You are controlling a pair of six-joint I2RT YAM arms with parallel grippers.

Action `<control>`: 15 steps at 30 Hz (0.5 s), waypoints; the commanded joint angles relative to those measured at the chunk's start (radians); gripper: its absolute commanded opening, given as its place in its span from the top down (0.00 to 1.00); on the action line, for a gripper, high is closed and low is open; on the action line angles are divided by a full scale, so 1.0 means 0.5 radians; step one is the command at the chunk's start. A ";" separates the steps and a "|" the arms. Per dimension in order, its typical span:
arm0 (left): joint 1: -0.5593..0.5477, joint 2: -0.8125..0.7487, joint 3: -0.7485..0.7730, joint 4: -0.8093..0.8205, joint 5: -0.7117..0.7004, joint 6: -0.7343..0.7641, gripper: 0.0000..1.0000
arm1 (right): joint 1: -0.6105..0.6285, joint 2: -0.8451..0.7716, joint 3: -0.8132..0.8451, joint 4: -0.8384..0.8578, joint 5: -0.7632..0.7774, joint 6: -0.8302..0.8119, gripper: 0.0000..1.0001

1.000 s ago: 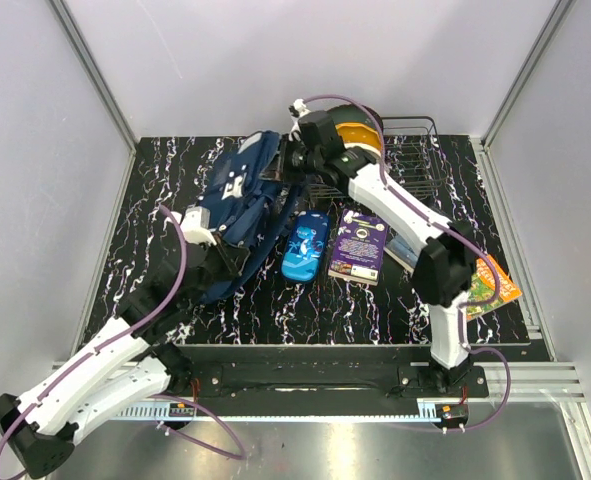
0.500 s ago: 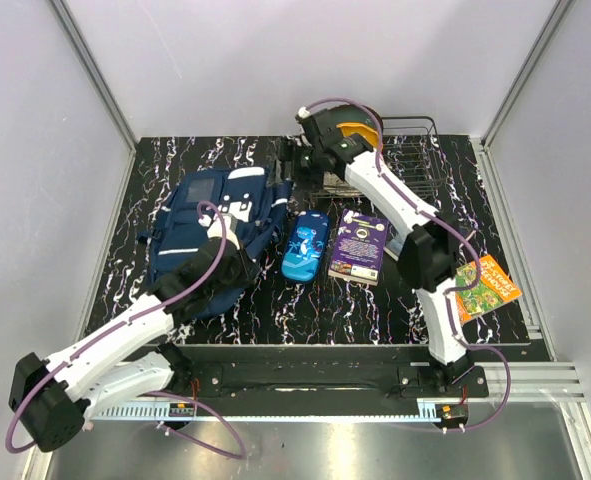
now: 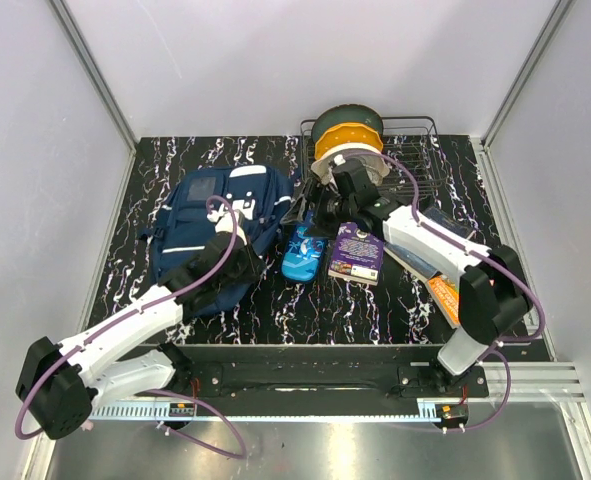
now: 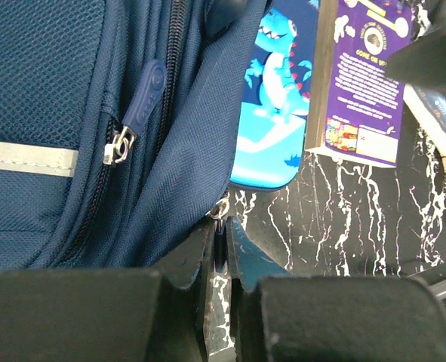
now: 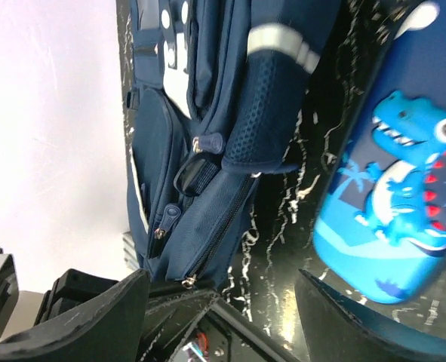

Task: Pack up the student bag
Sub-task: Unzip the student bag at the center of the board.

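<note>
The student bag (image 3: pixel 210 215), navy with white patches, lies flat on the left of the table. My left gripper (image 3: pixel 252 262) sits at its near right edge. In the left wrist view the left gripper (image 4: pixel 221 226) is shut on a thin dark blue zipper pull (image 4: pixel 220 253) hanging from a metal ring on the bag (image 4: pixel 72 113). My right gripper (image 3: pixel 310 218) hovers open over the gap between the bag and a bright blue dinosaur pencil case (image 3: pixel 305 252). In the right wrist view the right gripper (image 5: pixel 223 317) holds nothing, with the bag (image 5: pixel 207 113) on the left and the pencil case (image 5: pixel 396 219) on the right.
A purple book (image 3: pixel 357 252) lies right of the pencil case. More books, one orange (image 3: pixel 443 292), lie partly under the right arm. A wire basket (image 3: pixel 415 150) at the back holds yellow, green and white dishes (image 3: pixel 347 135).
The right gripper opened and let go of the bag's top, then swung forward to the pencil case. The bag dropped from propped up to lying flat. The left gripper stayed shut.
</note>
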 commanded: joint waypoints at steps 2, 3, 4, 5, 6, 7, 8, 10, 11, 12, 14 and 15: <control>0.011 -0.059 0.049 0.390 0.165 0.069 1.00 | 0.135 0.125 -0.066 0.481 -0.228 0.338 0.21; 0.008 -0.066 0.040 0.397 0.184 0.082 1.00 | 0.144 0.147 -0.072 0.554 -0.226 0.390 0.22; 0.008 -0.072 0.037 0.406 0.205 0.094 1.00 | 0.153 0.166 -0.091 0.585 -0.210 0.418 0.23; 0.008 -0.087 0.031 0.409 0.233 0.106 1.00 | 0.162 0.202 -0.100 0.628 -0.222 0.458 0.24; 0.005 -0.093 0.021 0.409 0.248 0.115 1.00 | 0.163 0.224 -0.106 0.750 -0.250 0.479 0.24; 0.005 -0.096 0.018 0.409 0.264 0.128 1.00 | 0.163 0.245 -0.094 0.784 -0.284 0.498 0.25; 0.005 -0.109 0.012 0.406 0.279 0.140 1.00 | 0.163 0.291 -0.082 0.806 -0.339 0.507 0.26; 0.008 -0.118 -0.022 0.406 0.279 0.137 1.00 | 0.175 0.328 -0.030 0.733 -0.333 0.486 0.34; 0.008 -0.130 -0.034 0.406 0.276 0.140 1.00 | 0.184 0.331 -0.035 0.711 -0.321 0.477 0.40; 0.005 -0.130 -0.046 0.400 0.276 0.140 1.00 | 0.184 0.325 -0.051 0.741 -0.318 0.482 0.53; 0.008 -0.136 -0.055 0.397 0.279 0.140 1.00 | 0.184 0.286 -0.124 0.772 -0.281 0.486 0.70; 0.008 -0.139 -0.062 0.397 0.282 0.140 1.00 | 0.184 0.279 -0.128 0.751 -0.263 0.467 0.74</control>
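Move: The bag's padded side edge, just above the zip, is what the open right hand goes for: about 7 cm to its left, 2 cm back and 4 cm below. The zip pull already pinched by the left fingers is some 8 cm back, 8 cm left and 8 cm below the right hand; the pencil case lies 6 cm back, 3 cm right and 14 cm down. From the left hand, that edge is about 6 cm ahead, 1 cm right and 3 cm up, and the front-pocket pull 4 cm ahead and 4 cm left. The bag's side edge beside the zip is taken between the right fingers: the right hand sweeps about 7 cm left, sinking some 3 cm and rolling about 10 degrees, slows over the fabric, and its wide-open fingers close to roughly a third. The left hand keeps its pinch on the zip pull, easing about 1.5 cm to the right with a slight clockwise turn. ##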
